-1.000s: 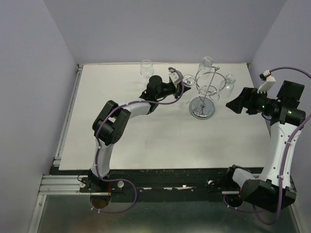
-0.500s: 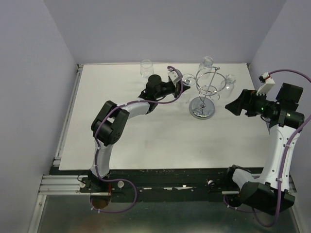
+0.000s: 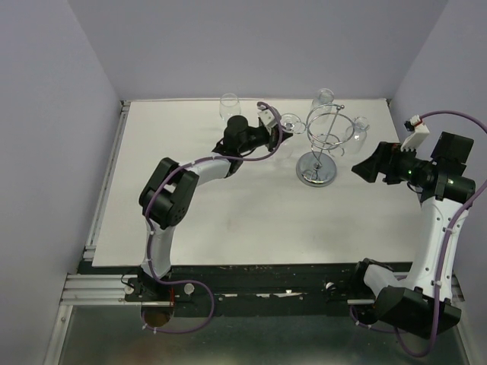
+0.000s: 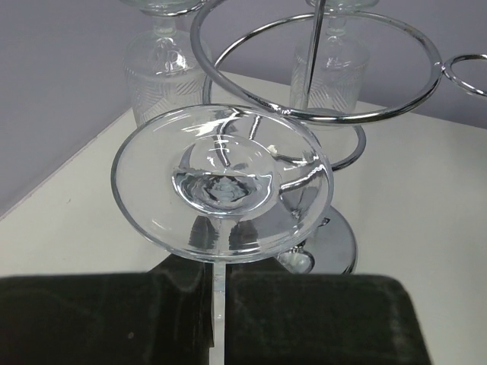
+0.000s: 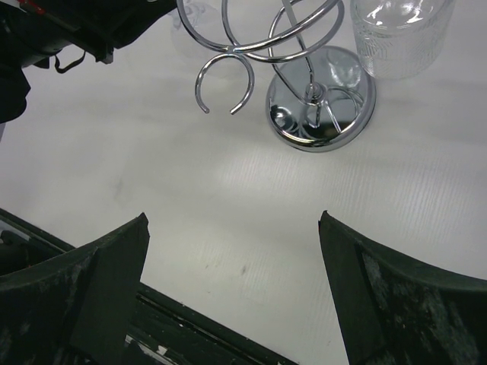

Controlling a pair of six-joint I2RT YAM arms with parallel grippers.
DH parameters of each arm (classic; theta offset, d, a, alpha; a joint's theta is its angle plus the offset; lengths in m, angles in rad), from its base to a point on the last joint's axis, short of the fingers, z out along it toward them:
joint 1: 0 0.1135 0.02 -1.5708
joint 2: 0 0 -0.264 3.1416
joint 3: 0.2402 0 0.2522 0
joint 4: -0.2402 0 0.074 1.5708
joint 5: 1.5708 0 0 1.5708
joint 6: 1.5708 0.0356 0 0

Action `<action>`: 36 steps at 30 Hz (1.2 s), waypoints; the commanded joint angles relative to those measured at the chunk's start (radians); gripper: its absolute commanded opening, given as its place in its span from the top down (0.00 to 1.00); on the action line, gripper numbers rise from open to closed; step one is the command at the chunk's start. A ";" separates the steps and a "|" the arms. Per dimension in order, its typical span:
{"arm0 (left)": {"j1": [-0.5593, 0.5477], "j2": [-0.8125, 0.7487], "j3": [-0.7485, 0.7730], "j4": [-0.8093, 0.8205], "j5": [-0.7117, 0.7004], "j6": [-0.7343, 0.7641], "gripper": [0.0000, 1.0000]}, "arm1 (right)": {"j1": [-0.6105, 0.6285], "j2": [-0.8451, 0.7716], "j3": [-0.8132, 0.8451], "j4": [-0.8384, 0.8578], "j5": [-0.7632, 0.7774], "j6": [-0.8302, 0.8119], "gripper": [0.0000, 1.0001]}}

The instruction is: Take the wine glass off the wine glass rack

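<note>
My left gripper [image 3: 278, 129] is shut on the stem of a clear wine glass [image 3: 292, 123]. It holds the glass in the air just left of the chrome wine glass rack [image 3: 326, 137]. In the left wrist view the glass's round foot [image 4: 221, 182] fills the middle, and the stem runs down between the dark fingers [image 4: 304, 319] of the gripper [image 4: 217, 296]. The rack's ring [image 4: 358, 114] lies behind the foot. One open loop [image 5: 224, 84] of the rack is empty. My right gripper [image 3: 367, 167] stands open to the right of the rack, with nothing between its fingers [image 5: 106, 274].
Two more glasses hang on the rack, one at the back [image 3: 323, 97] and one on the right [image 3: 359, 129]. Another glass [image 3: 229, 106] stands on the white table [image 3: 228, 205] near its far edge. The rack's disc base [image 5: 319, 99] sits ahead of my right gripper [image 5: 232, 228].
My left gripper has drawn the wine glass a little to the left and toward the back, away from the rack. The right arm has shifted only slightly.
</note>
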 commanded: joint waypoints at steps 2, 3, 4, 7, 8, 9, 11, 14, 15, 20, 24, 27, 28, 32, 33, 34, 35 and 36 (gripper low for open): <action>0.019 -0.083 -0.018 0.024 0.003 0.037 1.00 | -0.004 -0.009 -0.011 0.026 -0.038 0.010 0.00; 0.027 -0.089 -0.017 0.013 0.011 0.040 1.00 | -0.003 -0.007 -0.011 0.029 -0.044 0.010 0.00; 0.033 -0.095 -0.018 0.004 0.017 0.042 1.00 | -0.004 -0.004 -0.013 0.035 -0.047 0.010 0.00; 0.062 -0.126 -0.026 -0.051 0.041 0.036 1.00 | -0.004 -0.004 -0.005 0.069 -0.046 0.012 0.00; 0.073 -0.144 -0.030 -0.071 0.052 0.028 1.00 | -0.004 -0.002 -0.001 0.082 -0.043 0.012 0.00; 0.083 -0.169 -0.040 -0.091 0.057 0.019 1.00 | -0.004 -0.001 0.012 0.101 -0.037 0.015 0.00; 0.103 -0.222 -0.066 -0.143 0.064 0.008 1.00 | -0.004 0.010 0.035 0.134 -0.024 0.024 0.00; 0.126 -0.320 -0.103 -0.258 0.070 0.002 1.00 | -0.003 0.019 0.053 0.228 -0.023 0.047 0.00; 0.132 -0.353 -0.113 -0.303 0.075 -0.001 1.00 | -0.003 0.021 0.055 0.271 -0.026 0.053 0.01; 0.166 -0.509 -0.130 -0.585 0.072 0.069 1.00 | 0.098 0.109 0.186 0.264 0.119 -0.003 0.05; 0.227 -0.606 -0.107 -0.803 0.054 0.149 1.00 | 0.299 0.116 0.220 0.334 0.281 -0.198 0.04; 0.296 -0.657 -0.107 -0.914 0.034 0.102 1.00 | 0.410 0.116 0.214 0.415 0.316 -0.283 0.03; 0.322 -0.672 -0.112 -0.940 0.043 0.046 1.00 | 0.465 0.122 0.223 0.415 0.315 -0.312 0.03; 0.448 -0.718 -0.175 -0.980 0.158 -0.160 1.00 | 0.638 0.094 0.164 0.454 0.331 -0.451 0.03; 0.467 -0.723 -0.194 -0.987 0.194 -0.202 1.00 | 0.682 0.077 0.133 0.467 0.345 -0.493 0.03; 0.488 -0.727 -0.220 -0.984 0.233 -0.248 1.00 | 0.733 0.062 0.104 0.474 0.359 -0.528 0.03; 0.507 -0.733 -0.253 -0.972 0.262 -0.297 1.00 | 0.787 0.051 0.083 0.480 0.383 -0.566 0.03; 0.520 -0.741 -0.282 -0.957 0.288 -0.340 1.00 | 0.836 0.042 0.061 0.478 0.403 -0.599 0.03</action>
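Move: The left hand already holds a wine glass upside down by its stem. The open table it heads for lies some 25 cm to its left, 6 cm back and 20 cm below; the standing glass is about 16 cm left and 14 cm ahead, the rack 13 cm right, level with it. From the right hand the rack lies about 17 cm ahead and 13 cm left, the right-side glass 17 cm ahead and 6 cm left. Leftward, away from the rack, the left hand carries the glass about 24 cm, starting slowly, then rising some 8 cm and drawing back 6, passing on the near side of the standing glass; it keeps its pinch while its fingers swing forward and tip down. The empty right hand, staying wide open, goes forward and up, then sweeps left to the rack, its fingers lifting and turning left. ##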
